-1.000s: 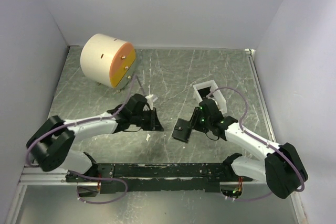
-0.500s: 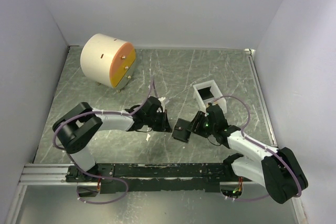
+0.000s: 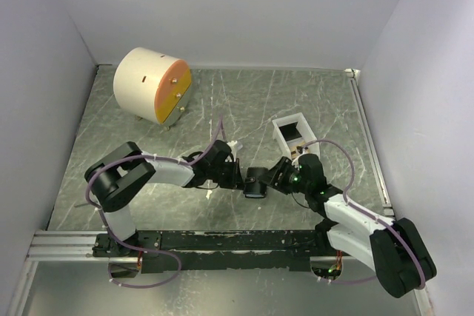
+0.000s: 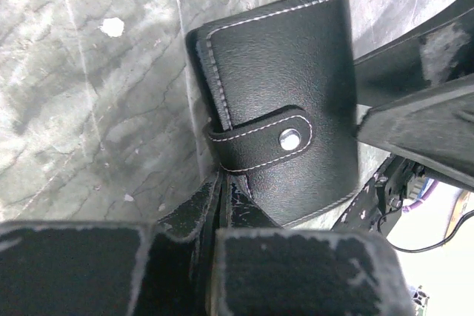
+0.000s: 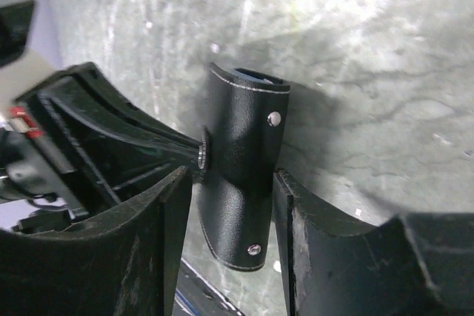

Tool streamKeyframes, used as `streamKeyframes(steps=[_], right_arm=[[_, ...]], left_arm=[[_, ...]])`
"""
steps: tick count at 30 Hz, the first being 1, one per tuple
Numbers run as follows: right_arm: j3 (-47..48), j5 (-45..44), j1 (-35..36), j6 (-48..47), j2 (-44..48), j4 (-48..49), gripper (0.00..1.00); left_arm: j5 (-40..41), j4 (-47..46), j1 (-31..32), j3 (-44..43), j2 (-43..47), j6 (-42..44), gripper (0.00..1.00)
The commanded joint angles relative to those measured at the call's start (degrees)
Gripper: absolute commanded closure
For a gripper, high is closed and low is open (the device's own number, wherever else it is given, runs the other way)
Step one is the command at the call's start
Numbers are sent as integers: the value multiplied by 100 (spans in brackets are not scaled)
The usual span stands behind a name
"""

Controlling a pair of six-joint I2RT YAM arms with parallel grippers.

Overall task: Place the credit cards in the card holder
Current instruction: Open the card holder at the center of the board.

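The black card holder [image 3: 255, 181] stands on edge at mid-table between both grippers. In the left wrist view the card holder [image 4: 296, 72] shows white stitching and its strap snapped shut. My left gripper [image 4: 224, 183] is shut, its tips touching the holder just under the strap. My right gripper [image 5: 233, 175] is closing on the card holder [image 5: 241, 131], one finger on each side. From above, the left gripper [image 3: 235, 175] and the right gripper [image 3: 275, 175] flank it. The credit cards are out of view.
A big cream cylinder [image 3: 152, 86] with an orange face sits at the back left. A white open-topped tray [image 3: 281, 132] stands just behind the right arm. The black base rail [image 3: 237, 240] runs along the near edge. Walls close in on both sides.
My left arm has swung right to the card holder and its jaws have closed. The right gripper has turned with the holder, which now stands on edge.
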State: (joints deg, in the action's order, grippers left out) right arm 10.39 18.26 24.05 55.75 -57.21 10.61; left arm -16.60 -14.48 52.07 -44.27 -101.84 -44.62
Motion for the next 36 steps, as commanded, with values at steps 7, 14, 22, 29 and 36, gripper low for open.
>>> streamKeyframes(steps=[7, 14, 22, 29, 36], right_arm=[[64, 427, 22, 215, 364, 356, 78], [261, 236, 29, -223, 599, -212, 97], [329, 355, 75, -468, 765, 40, 96], [689, 198, 377, -746, 756, -105, 96], [1096, -489, 1136, -825, 826, -431, 96]], left_arm=[[460, 115, 291, 130, 119, -166, 89], [1229, 1211, 291, 242, 1118, -678, 76], [1208, 1113, 286, 389, 2322, -1229, 50], [1035, 904, 286, 94, 2156, -1003, 42], [1508, 1302, 288, -116, 2089, -789, 41]])
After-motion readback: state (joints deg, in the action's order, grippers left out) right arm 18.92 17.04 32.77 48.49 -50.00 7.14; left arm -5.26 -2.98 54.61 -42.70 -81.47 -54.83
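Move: The card holder's middle is about 4 cm to the right of the left hand and 1 cm ahead, roughly level with its shut tips, which sit at the strap side. From the right hand the holder is some 4 cm left, 1 cm back and 2 cm lower, its near edge already between the open fingers. The white tray stands about 13 cm ahead of the right hand and 9 cm right, the cards in it about 9 cm ahead and 10 cm right, both some 3 cm lower. The right hand rises 2 to 3 cm while its fingers shut from about half open and pinch the card holder's right-hand edge, then keeps that grip and lifts on to about 8 cm up, also going some 4 cm left and tipping its fingers upward about 15 degrees. The left hand, starting with shut tips at the strap side, eases back and right a centimetre or so, then comes up about 9 cm and slightly left, turning some 15 degrees counter-clockwise and opening to over half so that its fingers stand either side of the strap end. ##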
